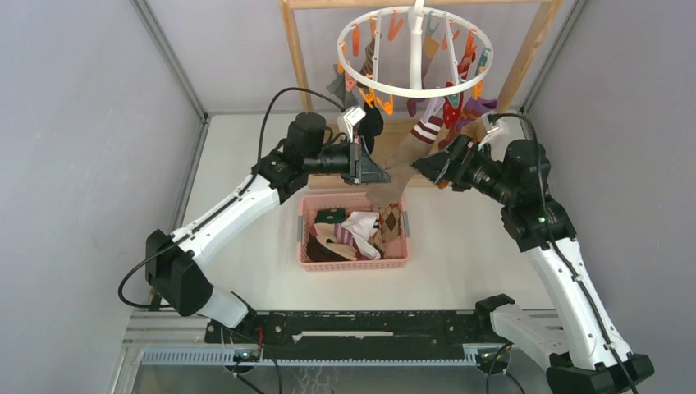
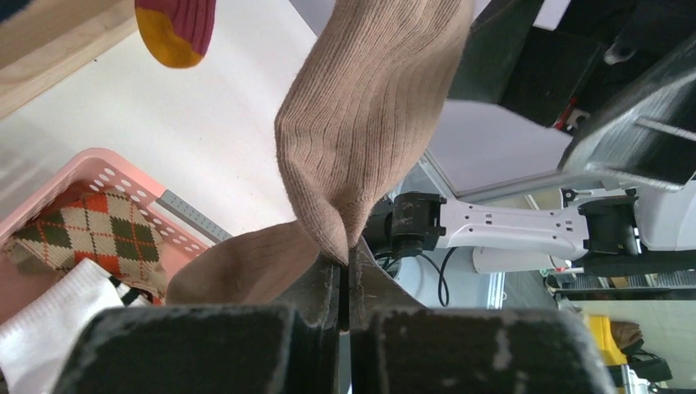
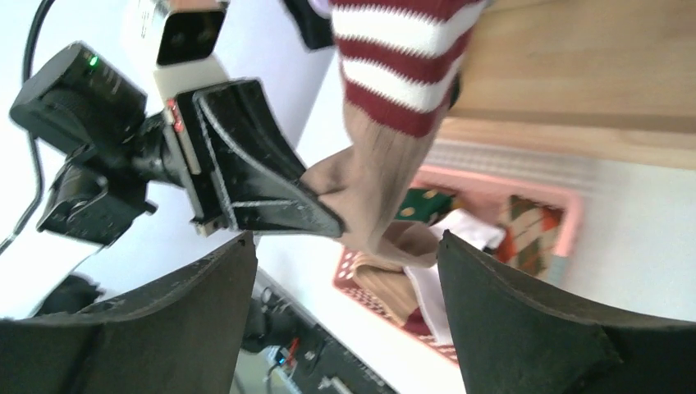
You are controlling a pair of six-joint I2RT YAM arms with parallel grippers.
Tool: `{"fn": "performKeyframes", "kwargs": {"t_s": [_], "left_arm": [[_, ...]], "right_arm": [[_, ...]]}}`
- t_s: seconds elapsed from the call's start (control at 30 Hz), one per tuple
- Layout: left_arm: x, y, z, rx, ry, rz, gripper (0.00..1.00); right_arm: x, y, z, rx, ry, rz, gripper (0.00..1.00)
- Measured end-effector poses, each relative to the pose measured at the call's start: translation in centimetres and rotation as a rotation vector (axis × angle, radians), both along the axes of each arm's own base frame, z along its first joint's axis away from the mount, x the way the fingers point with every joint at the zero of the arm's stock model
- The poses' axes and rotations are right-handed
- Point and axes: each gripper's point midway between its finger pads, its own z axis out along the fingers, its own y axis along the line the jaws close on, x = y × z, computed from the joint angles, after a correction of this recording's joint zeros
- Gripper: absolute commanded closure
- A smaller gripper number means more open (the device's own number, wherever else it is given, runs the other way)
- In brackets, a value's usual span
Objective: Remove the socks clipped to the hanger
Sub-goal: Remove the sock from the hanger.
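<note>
The white ring hanger (image 1: pixel 410 90) hangs at the back with orange and teal clips and several socks (image 1: pixel 450 111) under its rim. A tan ribbed sock (image 1: pixel 402 168) with a red-and-white striped cuff (image 3: pixel 394 49) runs from below the ring down towards the pink basket. My left gripper (image 2: pixel 345 275) is shut on a fold of this tan sock (image 2: pixel 369 107). My right gripper (image 3: pixel 345 242) stands open just right of the sock (image 3: pixel 377 164), holding nothing, with its tips facing the left gripper (image 3: pixel 328 222). I cannot see whether the cuff is still clipped.
A pink basket (image 1: pixel 353 264) with an argyle sock (image 2: pixel 98 234) and other socks sits on the table below both grippers. The wooden frame (image 1: pixel 291 57) stands behind the hanger. A red sock with a yellow toe (image 2: pixel 172 29) dangles near the left gripper.
</note>
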Motion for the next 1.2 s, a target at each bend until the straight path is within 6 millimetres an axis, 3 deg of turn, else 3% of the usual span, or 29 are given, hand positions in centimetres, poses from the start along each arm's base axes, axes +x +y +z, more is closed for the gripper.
{"fn": "performKeyframes", "kwargs": {"t_s": [0.27,0.47,0.63,0.8,1.2], "left_arm": [[0.8,-0.6,-1.1,0.021,0.006,-0.005,1.00],[0.9,-0.7,-1.5,0.028,0.006,-0.007,1.00],[1.0,-0.7,-1.7,0.032,0.003,-0.010,1.00],[1.2,-0.9,-2.4,0.042,0.012,-0.014,1.00],[1.5,-1.2,-3.6,0.058,0.036,-0.021,1.00]], "right_arm": [[1.8,-4.0,3.7,-0.133,-0.132,-0.212,0.13],[4.4,-5.6,5.4,-0.201,-0.206,-0.308,0.23],[7.8,-5.8,4.9,-0.253,-0.208,-0.348,0.33],[9.7,-5.6,4.5,-0.272,-0.206,-0.361,0.39],[9.8,-4.9,6.1,-0.251,-0.254,-0.359,0.39]]}}
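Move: The lilac clip holding the tan sock's cuff is about 12 cm ahead of my empty right hand, some 2 cm to the right and 7 cm up, on the hanger's near rim. The teal clip sits about 4 cm to the right of the lilac one and 1 cm farther out; a pair of orange clips stands some 11 cm to its left. From my left hand, already pinching the tan sock, the lilac clip is about 13 cm ahead, 11 cm right and 10 cm up. I swing my right hand right and up off the sock's side, then reach forward about 10 cm to the lilac clip, ending some 6 cm higher and 5 cm farther right. On the way I turn it about 20 degrees clockwise, tip the fingers upward and narrow them a little, still well open. My left hand keeps its pinch on the sock and sinks about 3.5 cm. ##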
